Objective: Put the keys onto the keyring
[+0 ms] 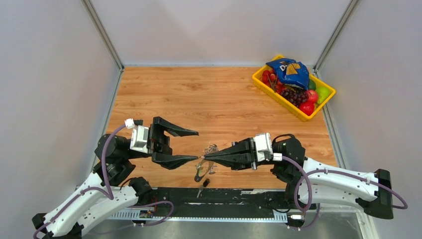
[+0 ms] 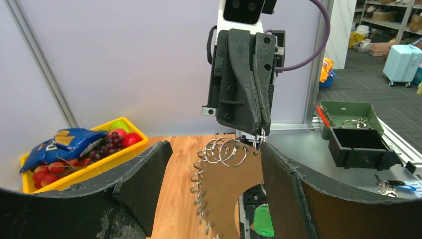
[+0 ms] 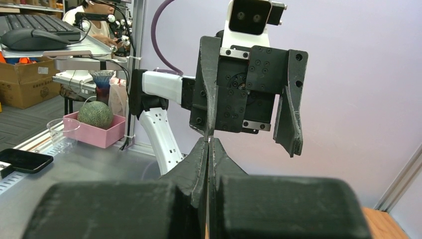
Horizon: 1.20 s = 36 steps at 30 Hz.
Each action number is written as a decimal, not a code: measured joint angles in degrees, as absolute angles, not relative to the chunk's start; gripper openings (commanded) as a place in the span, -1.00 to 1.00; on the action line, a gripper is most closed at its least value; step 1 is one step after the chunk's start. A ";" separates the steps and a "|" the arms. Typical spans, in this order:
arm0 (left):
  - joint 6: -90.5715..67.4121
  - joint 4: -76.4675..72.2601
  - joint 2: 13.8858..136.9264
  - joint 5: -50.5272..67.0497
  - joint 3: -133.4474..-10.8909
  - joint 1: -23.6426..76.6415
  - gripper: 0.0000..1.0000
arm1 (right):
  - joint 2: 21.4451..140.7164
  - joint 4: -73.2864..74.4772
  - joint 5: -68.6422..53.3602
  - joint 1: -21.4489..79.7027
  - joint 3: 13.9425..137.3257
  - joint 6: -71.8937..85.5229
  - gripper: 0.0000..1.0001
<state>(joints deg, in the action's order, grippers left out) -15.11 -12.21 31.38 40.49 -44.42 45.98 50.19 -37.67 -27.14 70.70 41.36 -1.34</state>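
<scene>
The keyring [image 2: 234, 184] is a flat brown crescent edged with several small silver rings. It hangs off the table from my right gripper [image 2: 260, 133], which is shut on a ring at its top corner. In the top view the keyring [image 1: 210, 149] dangles at the tips of the right gripper [image 1: 204, 158], just ahead of the near edge. My left gripper [image 1: 196, 145] is open, and its jaws stand on either side of the keyring without touching it. A green key tag [image 2: 263, 221] shows below the keyring. A small silver key [image 1: 202, 187] with a black head hangs from the keyring.
A yellow basket [image 1: 257, 78] holding fruit and a blue snack bag [image 1: 288, 72] sits at the far right corner. Grey walls close in the table on three sides. An open green box [image 2: 356, 134] stands beyond the table's edge.
</scene>
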 measured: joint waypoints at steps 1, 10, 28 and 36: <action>-15.14 -12.45 31.48 40.51 -44.42 45.98 0.54 | 50.37 -37.65 -27.14 70.70 41.43 -1.34 -1.00; -16.19 -13.80 31.90 41.91 -44.40 45.98 0.47 | 51.33 -37.65 -27.14 70.70 41.82 -1.32 -1.00; -16.36 -12.64 32.45 45.06 -44.40 45.98 -0.26 | 52.31 -37.58 -26.39 70.70 43.24 -1.61 -1.00; -16.84 -12.88 33.28 46.59 -44.40 45.98 -0.94 | 52.42 -37.52 -24.95 70.67 43.24 -2.04 -1.00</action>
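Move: The small ring pinched in the right gripper's tips lies about 3 cm back and 2 cm to the right of the left hand's point, roughly 1 cm lower; from the right hand it is only about 1 cm to the left. The keyring plate hangs from it, its middle some 8 cm below the left hand, 1 cm back and 2 cm right. The keys dangle around 12 cm below the left hand, 4 cm back and 2 cm right. The small ring atop the keyring is brought between the left fingers from both sides: the left hand eases about 1.5 cm back, then also down and slightly right, closing from wide open to nearly shut on the ring's near side. The right hand keeps its pinch and carries the ring about 1 cm forward and left towards them, almost without turning. ##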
